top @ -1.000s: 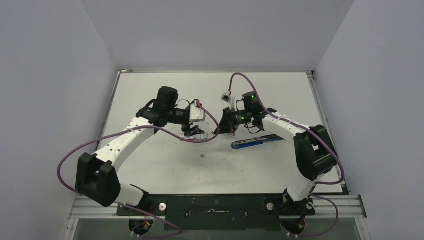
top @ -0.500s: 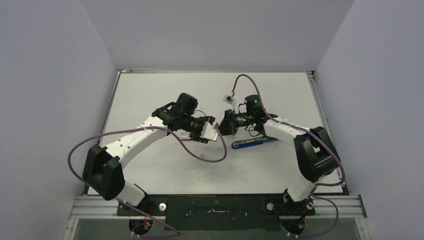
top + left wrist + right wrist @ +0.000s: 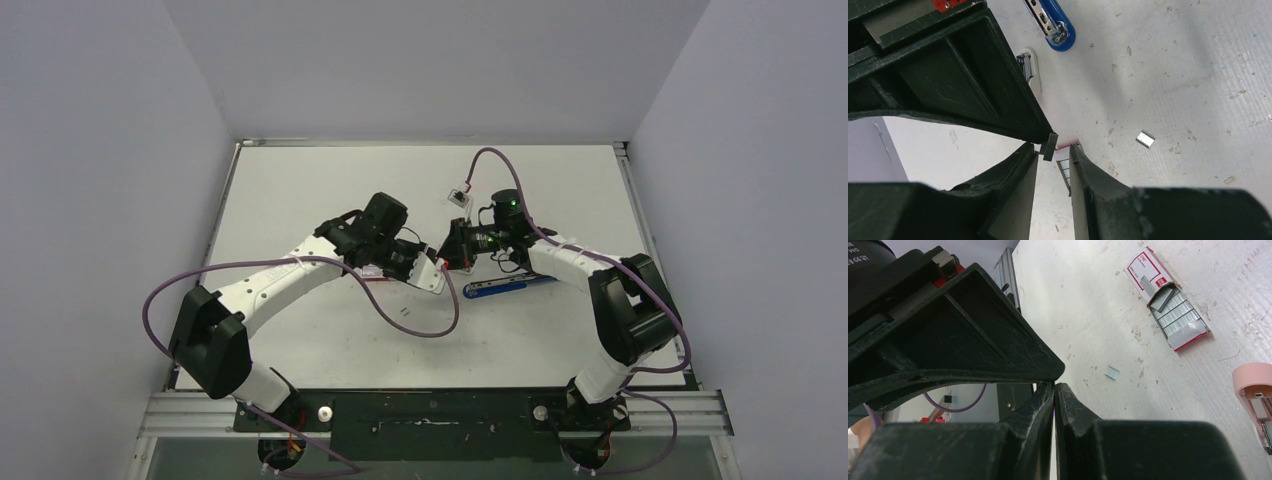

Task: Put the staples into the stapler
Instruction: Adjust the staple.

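The blue stapler (image 3: 495, 288) lies on the table below my right forearm; its open front end (image 3: 1055, 27) shows in the left wrist view. My right gripper (image 3: 1054, 385) is shut on a short grey staple strip (image 3: 1050, 146) that sticks out from its fingertips (image 3: 1013, 115). My left gripper (image 3: 1054, 148) has met it at mid-table (image 3: 436, 263). Its jaws stand a little apart on either side of the strip, with a gap still showing on one side. The red-and-white staples box (image 3: 1168, 305) lies open on the table with strips inside.
A small loose piece of staples (image 3: 1145, 139) lies on the scuffed white table (image 3: 300, 180). A pink block with a metal part (image 3: 1255, 395) sits near the box. Grey walls close in the table on three sides. Purple cables loop from both arms.
My left arm has swung right to the right gripper's fingertips, covering the box in the top view. Its jaws have narrowed around the strip. The right gripper has barely moved.
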Action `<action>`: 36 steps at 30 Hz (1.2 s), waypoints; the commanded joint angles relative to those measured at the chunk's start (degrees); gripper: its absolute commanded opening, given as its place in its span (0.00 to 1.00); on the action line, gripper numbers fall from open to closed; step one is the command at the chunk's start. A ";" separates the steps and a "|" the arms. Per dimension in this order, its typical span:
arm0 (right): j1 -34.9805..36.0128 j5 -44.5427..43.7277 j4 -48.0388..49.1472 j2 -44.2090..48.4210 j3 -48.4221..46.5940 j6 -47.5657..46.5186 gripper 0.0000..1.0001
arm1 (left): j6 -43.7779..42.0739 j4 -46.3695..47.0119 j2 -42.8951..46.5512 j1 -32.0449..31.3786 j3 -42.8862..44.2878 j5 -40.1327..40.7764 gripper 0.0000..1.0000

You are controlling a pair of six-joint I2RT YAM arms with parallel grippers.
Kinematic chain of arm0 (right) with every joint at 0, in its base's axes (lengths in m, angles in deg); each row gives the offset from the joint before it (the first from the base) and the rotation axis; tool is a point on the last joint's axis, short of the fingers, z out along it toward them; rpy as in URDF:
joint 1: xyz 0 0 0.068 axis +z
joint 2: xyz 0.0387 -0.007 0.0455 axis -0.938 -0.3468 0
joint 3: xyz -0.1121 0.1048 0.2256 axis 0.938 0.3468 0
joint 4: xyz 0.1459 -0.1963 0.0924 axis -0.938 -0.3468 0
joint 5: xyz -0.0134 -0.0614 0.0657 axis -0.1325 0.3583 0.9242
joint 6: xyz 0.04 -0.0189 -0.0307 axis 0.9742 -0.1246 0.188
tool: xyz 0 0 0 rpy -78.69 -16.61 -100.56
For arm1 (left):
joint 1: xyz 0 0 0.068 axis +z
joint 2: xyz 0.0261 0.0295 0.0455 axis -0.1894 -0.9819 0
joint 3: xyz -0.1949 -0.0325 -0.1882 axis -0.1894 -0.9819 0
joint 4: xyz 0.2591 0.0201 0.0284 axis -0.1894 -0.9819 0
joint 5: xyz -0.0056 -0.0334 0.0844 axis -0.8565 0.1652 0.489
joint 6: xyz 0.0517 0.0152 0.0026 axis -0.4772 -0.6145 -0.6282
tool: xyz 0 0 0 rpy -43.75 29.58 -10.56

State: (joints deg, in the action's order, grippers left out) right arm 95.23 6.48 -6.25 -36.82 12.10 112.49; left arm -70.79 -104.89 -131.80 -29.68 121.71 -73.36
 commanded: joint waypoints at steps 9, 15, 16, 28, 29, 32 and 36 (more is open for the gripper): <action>-0.13 0.68 3.31 2.22 0.12 -0.58 0.06 | -1.73 0.64 -0.64 -1.19 2.13 3.56 0.20; -0.12 0.30 2.92 2.19 -0.10 -0.84 0.06 | -1.38 0.74 -1.10 -1.54 2.74 3.84 0.15; -0.12 0.27 2.78 2.19 -0.18 -1.04 0.07 | -1.31 0.79 -1.18 -1.62 2.69 3.91 0.14; -0.22 -1.50 -3.86 2.94 -2.42 -7.30 0.22 | 1.11 1.04 -0.97 -1.54 2.04 3.75 0.03; -0.40 -1.72 -4.80 3.12 -2.77 -8.32 0.26 | 1.59 1.07 -0.94 -1.54 1.90 3.59 0.02; -1.37 -1.88 -7.94 3.65 -4.40 -12.03 0.32 | 3.32 1.22 -0.35 -1.10 1.34 2.87 0.01; -2.92 -2.89 -16.52 4.83 -7.40 -21.24 0.35 | 7.43 1.42 0.73 0.96 0.86 -1.37 0.00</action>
State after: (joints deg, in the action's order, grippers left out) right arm 93.92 4.36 -16.08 -36.32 9.15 101.78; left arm -67.77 -104.70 -132.81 -30.54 121.71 -69.86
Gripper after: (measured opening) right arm 0.339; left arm 0.060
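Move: The staple strip sits in the right gripper's shut fingertips, about 1 cm to the left of the right hand at the same height. It is already between the left gripper's part-open fingers, some 1 cm right of and 1 cm below the left hand. From the left hand, all about 13 cm down: the blue stapler is 14 cm right and 2 cm back, the small pink tool 4 cm right and 2 cm ahead, the staple box straight left 11 cm. Bring the left gripper down about 1 cm and slightly forward while closing its fingers until they pinch the staple strip, the right gripper holding it still meanwhile. As the left fingers finish closing, open the right fingers to about a third, let go of the strip and ease the right hand off some 1.5 cm, to its right and forward. ##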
